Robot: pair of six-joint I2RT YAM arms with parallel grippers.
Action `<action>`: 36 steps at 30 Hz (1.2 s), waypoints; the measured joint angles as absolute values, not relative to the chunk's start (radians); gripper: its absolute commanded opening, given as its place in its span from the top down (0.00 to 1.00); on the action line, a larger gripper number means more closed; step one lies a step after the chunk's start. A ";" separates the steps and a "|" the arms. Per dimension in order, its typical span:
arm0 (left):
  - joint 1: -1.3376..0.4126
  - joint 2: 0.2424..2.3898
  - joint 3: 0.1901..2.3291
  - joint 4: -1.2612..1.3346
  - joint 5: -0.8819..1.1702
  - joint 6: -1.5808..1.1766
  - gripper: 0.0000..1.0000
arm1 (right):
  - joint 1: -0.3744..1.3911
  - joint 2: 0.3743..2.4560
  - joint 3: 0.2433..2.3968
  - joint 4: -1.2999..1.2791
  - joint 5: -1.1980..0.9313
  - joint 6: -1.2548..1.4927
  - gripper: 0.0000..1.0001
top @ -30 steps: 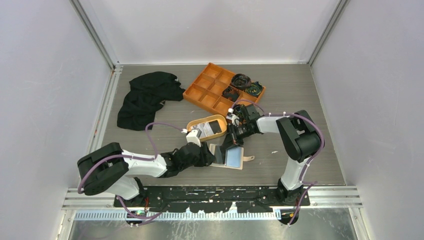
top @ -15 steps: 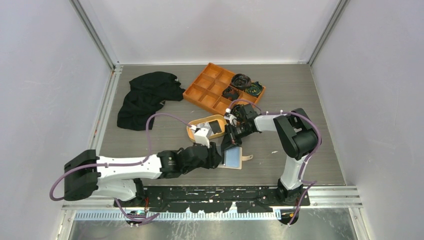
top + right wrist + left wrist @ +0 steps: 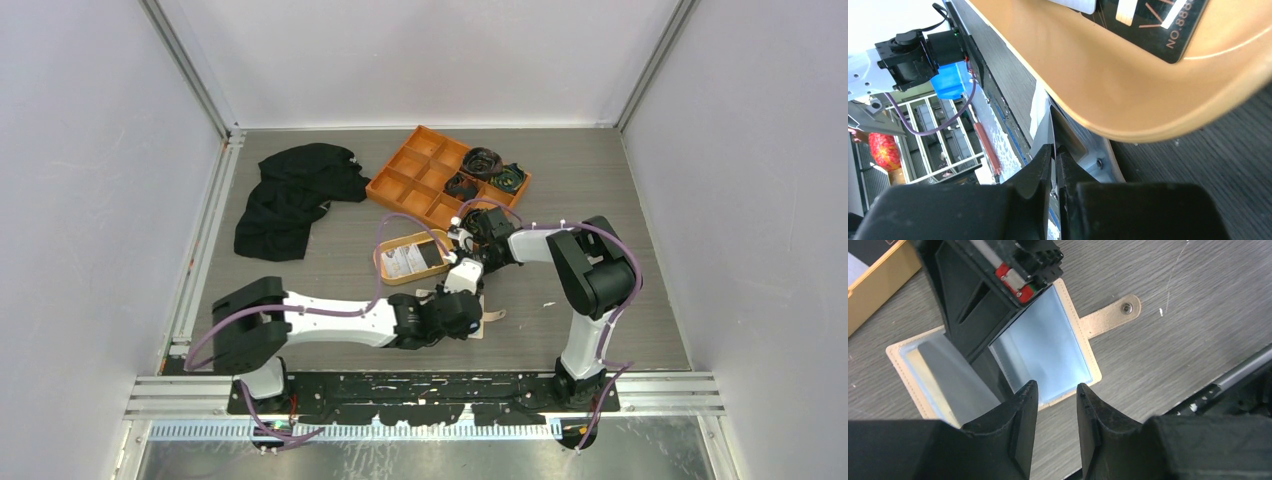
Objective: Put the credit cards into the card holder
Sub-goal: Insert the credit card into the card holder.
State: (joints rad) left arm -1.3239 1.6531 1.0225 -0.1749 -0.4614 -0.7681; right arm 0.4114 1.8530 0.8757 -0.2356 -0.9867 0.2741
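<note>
The beige card holder [image 3: 1105, 317] lies open on the table, snap tab to the right. A light-blue lining covers its right half. My left gripper [image 3: 1055, 395] is open and empty, hovering over the holder's near edge; in the top view it [image 3: 472, 312] covers most of the holder. My right gripper [image 3: 1054, 150] is shut on a thin inner leaf held up, standing over the holder's middle fold [image 3: 472, 262]. A black card [image 3: 1148, 25] and a white card [image 3: 403, 256] lie in the oval orange dish [image 3: 1148, 95].
The oval dish [image 3: 385, 262] sits just behind and left of the holder, touching distance from the right gripper. A large orange divided tray [image 3: 415, 180] with dark coils is at the back. A black cloth [image 3: 290, 195] lies at the back left.
My left arm has stretched out and swung right, from beside the holder's left edge to over it. The right gripper has stayed in place with the holder's leaf.
</note>
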 measured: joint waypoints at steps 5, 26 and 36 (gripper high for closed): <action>-1.324 1.752 1.091 -0.201 -0.460 -0.735 0.62 | 0.411 1.855 0.878 -0.242 -0.985 0.266 0.86; -1.275 1.822 1.126 -0.281 -0.463 -0.788 0.59 | 0.411 1.860 0.906 -0.305 -0.971 0.237 0.65; -1.269 1.747 1.055 -0.278 -0.459 -0.800 0.62 | 0.411 1.856 0.928 -0.379 -0.938 0.198 0.49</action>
State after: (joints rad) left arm -1.2694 1.7470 1.0554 -0.2779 -0.4591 -0.7998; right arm 0.4114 1.8557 0.9276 -0.3790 -0.9382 0.1978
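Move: Roughly 5 cm ahead of the left fingertips, 1 cm left and 6 cm below lies the middle of the open card holder; its snap strap reaches to about 9 cm right of that hand, 5 cm ahead. The right fingers already pinch the card at the holder, whose middle is some 1 cm back, 1 cm right and 2 cm below them. The yellow tray sits about 11 cm beyond the holder and 7 cm left of it. Sinking some 5 cm towards the card holder, the left hand first edges right, then works about 3 cm left with a slight forward creep and lifts a little at the end, fingers still part open, wrist rolled some 10 degrees. The right hand stays almost in place over the holder and spreads its fingers, letting go of the card. ##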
